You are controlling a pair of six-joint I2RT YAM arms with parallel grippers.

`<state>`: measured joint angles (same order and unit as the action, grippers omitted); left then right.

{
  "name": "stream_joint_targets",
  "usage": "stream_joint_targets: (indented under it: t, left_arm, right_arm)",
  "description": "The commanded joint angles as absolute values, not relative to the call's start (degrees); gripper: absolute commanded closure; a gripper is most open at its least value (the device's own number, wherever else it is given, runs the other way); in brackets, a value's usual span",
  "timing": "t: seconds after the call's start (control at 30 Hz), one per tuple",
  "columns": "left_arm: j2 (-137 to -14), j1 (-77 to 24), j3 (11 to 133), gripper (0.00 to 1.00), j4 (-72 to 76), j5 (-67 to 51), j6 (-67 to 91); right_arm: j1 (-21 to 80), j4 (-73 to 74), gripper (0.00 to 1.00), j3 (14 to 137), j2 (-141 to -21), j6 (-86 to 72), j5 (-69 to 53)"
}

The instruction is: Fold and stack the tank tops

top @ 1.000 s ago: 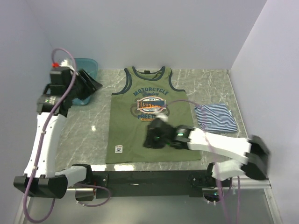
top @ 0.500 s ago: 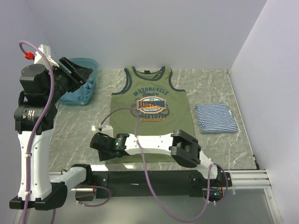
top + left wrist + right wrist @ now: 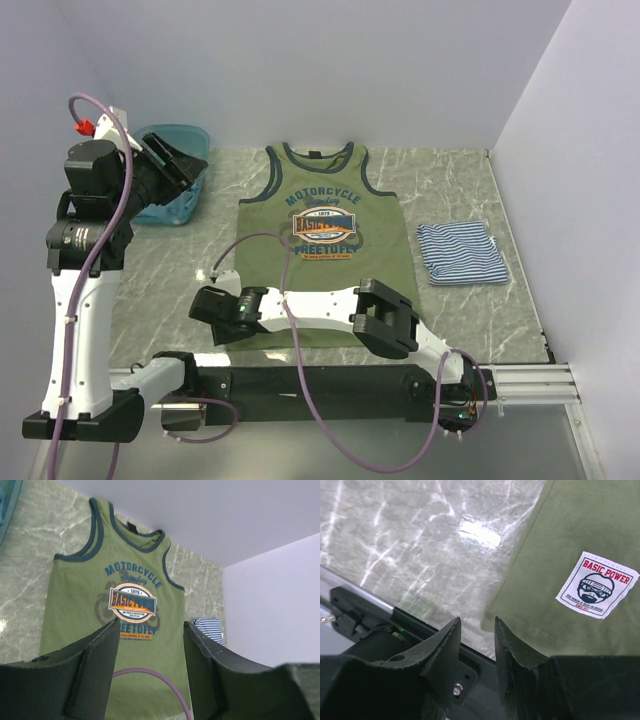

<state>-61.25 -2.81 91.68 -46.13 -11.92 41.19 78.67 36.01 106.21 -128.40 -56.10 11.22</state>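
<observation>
The olive green tank top (image 3: 322,262) with dark trim and chest lettering lies spread flat mid-table, neck toward the back wall. To its right sits the navy-and-white striped tank top (image 3: 462,253), folded into a small square. My right gripper (image 3: 203,305) is low at the olive top's near left corner. In the right wrist view that gripper (image 3: 476,620) is open and empty, and the hem corner (image 3: 492,624) lies just past the fingertips. My left gripper (image 3: 193,165) hangs high at the back left, open and empty. Its wrist view looks down at the olive top (image 3: 125,600).
A translucent teal basin (image 3: 192,135) stands at the back left corner, partly hidden behind my left arm. A purple cable (image 3: 255,240) arcs over the olive top's lower left. The table's near edge and black rail (image 3: 365,610) run just under the right fingers. Walls close in on three sides.
My right arm swung from the right side across to the olive top's near left corner. My left arm lifted up from the basin, then dipped slightly.
</observation>
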Motion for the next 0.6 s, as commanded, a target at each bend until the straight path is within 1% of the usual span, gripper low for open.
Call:
stream_joint_targets:
  t: [0.0,0.27,0.33,0.37,0.43,0.47,0.5,0.57]
  left_arm:
    - [-60.6,-2.5,90.6,0.41,-43.8,-13.3,40.5]
    - [-60.8,-2.5,89.7,0.42,-43.5,-12.7,40.3]
    - [-60.7,-2.5,89.1,0.42,-43.2,-12.6,40.3]
    - [-60.7,-2.5,88.9,0.42,-43.1,-12.4,40.3]
    - [-60.7,-2.5,88.2,0.42,-42.5,-11.5,40.4]
    - [-60.7,-2.5,87.1,0.42,-42.2,-11.1,40.6]
    - [-60.6,-2.5,86.5,0.42,-41.2,-10.1,40.9]
    - [-61.3,-2.5,84.7,0.41,-40.3,-8.9,41.8]
  right_arm:
    - [79.3,37.4,0.59,108.9,-130.9,-56.1,12.8]
    - [79.4,38.8,0.59,111.1,-133.4,-56.1,13.0]
    - [79.5,38.5,0.59,111.1,-133.7,-56.1,12.8]
    - [79.5,38.4,0.61,111.0,-133.9,-55.8,12.7]
    - [79.5,38.8,0.68,111.2,-133.9,-55.7,12.7]
    - [79.5,38.7,0.83,110.8,-133.8,-55.7,12.7]
    - [79.5,38.3,0.9,109.6,-133.2,-55.7,12.3]
    - [79.1,36.5,1.0,107.6,-130.7,-55.7,11.8]
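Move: The right hand hangs open almost straight over the near left corner of the green tank top's hem, about 4 cm above it. The white label lies some 7 cm ahead and 5 cm right of this hand; the chest print is about 31 cm ahead and 21 cm right. From the idle left hand, high above the table, that corner lies roughly 20 cm back, 3 cm right and 40 cm below. The right hand sinks about 3 cm almost straight down onto the hem corner, most of it early on, with the wrist tilting barely 5 degrees, then stays low and shuts its fingers from not quite half open to nearly closed, pinching the cloth at the very tip of the corner. High up on the left, the left hand touches nothing and eases down about 3 cm and slightly forward, its fingers staying a bit over half open. ##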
